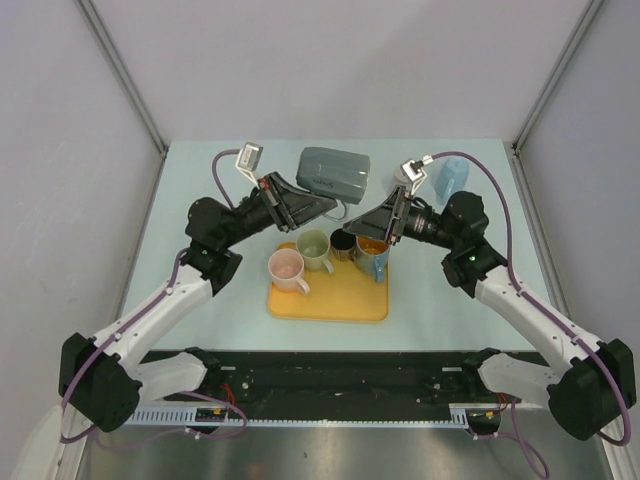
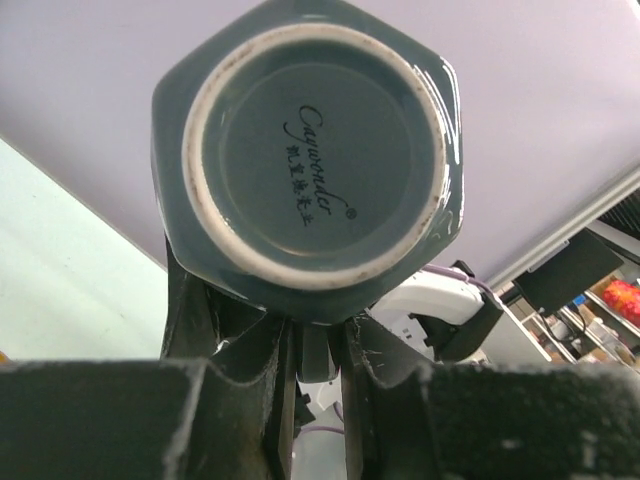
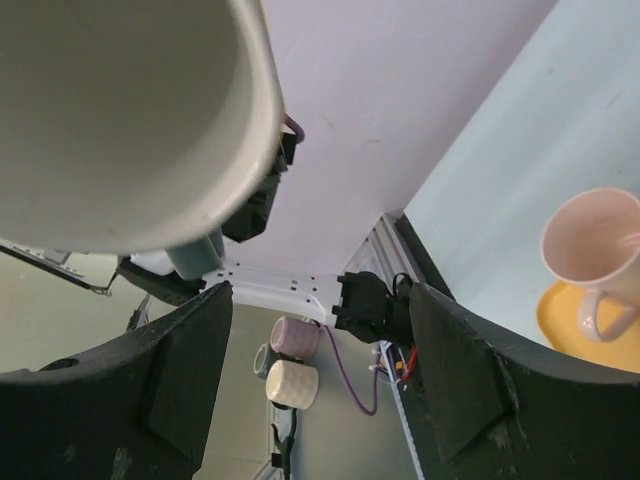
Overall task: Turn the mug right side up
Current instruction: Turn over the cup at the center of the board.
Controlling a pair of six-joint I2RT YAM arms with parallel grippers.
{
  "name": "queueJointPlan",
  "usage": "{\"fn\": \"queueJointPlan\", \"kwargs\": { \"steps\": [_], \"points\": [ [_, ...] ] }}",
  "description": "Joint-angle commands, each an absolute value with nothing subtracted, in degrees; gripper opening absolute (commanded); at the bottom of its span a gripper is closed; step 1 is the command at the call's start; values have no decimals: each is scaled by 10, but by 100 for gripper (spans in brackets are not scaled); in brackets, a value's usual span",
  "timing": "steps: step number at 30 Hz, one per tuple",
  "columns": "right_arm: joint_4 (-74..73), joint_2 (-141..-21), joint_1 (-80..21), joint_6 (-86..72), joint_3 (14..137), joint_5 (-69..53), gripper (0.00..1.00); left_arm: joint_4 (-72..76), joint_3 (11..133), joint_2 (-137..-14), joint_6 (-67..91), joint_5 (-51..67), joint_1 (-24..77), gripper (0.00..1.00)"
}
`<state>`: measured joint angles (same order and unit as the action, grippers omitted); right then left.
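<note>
A grey mug (image 1: pixel 335 172) hangs in the air above the back of the table, lying on its side. My left gripper (image 1: pixel 322 208) is shut on its handle. The left wrist view faces the mug's base (image 2: pixel 310 150), with the handle (image 2: pixel 318 350) pinched between the two fingers. My right gripper (image 1: pixel 355 222) stands open just right of the mug, apart from it. In the right wrist view the mug's cream inside (image 3: pixel 120 110) fills the upper left, and nothing lies between the spread fingers of that gripper (image 3: pixel 315 300).
A yellow tray (image 1: pixel 340 300) in front of the grippers carries a pink mug (image 1: pixel 287 268), a green mug (image 1: pixel 314 245), a dark mug (image 1: pixel 343 243) and a blue mug (image 1: pixel 372 255). A light blue thing (image 1: pixel 450 178) stands at the back right.
</note>
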<state>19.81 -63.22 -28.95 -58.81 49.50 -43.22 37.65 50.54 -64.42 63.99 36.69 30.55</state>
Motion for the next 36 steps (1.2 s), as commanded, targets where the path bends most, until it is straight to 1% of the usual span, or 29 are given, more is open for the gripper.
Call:
{"fn": "queueJointPlan", "kwargs": {
  "steps": [1, 10, 13, 16, 19, 23, 26, 28, 33, 36],
  "points": [
    [274, -623, -302, -620, 505, -441, 76, 444, 498, -621, 633, 356, 326, 0],
    [270, -614, -330, -598, 532, -421, 73, 424, 485, -612, 609, 342, 340, 0],
    [234, -617, -337, -570, 550, -401, 72, 419, 485, -613, 605, 342, 348, 0],
    [234, -626, -337, -564, 558, -388, 70, 412, 487, -613, 595, 338, 360, 0],
    [239, -635, -340, -567, 562, -383, 64, 409, 487, -615, 591, 335, 369, 0],
    [250, -647, -345, -573, 563, -380, 51, 406, 488, -617, 588, 336, 377, 0],
    [266, -651, -345, -584, 564, -383, 44, 405, 489, -620, 588, 337, 382, 0],
    [279, -658, -346, -589, 565, -385, 41, 405, 490, -623, 587, 339, 388, 0],
    [303, -675, -352, -605, 573, -405, 37, 404, 490, -627, 587, 339, 396, 0],
    [301, -678, -354, -602, 574, -410, 32, 404, 491, -628, 586, 342, 398, 0]
  ]
}}
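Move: The left hand already holds the grey-green mug by its handle, the body lying sideways some 6 cm ahead of that hand and level with it, mouth to the right. From the open right hand the same mug body is about 5 cm ahead, 5 cm left and 6 cm up. On the board some 20 cm below the right hand, the black mug stands 12 cm ahead and 1 cm right, the amber mug 11 cm ahead and 9 cm right. The right hand eases up about 4 cm and some 2 cm left to the handle behind the mug, drawing back a little at first, and its wide-open fingers close to about half their gap around the handle beside the left fingertips. The left hand keeps its pinch and brings the mug to meet it, sinking roughly 2 cm and going 1.5 cm to the right, its wrist hardly turning. ##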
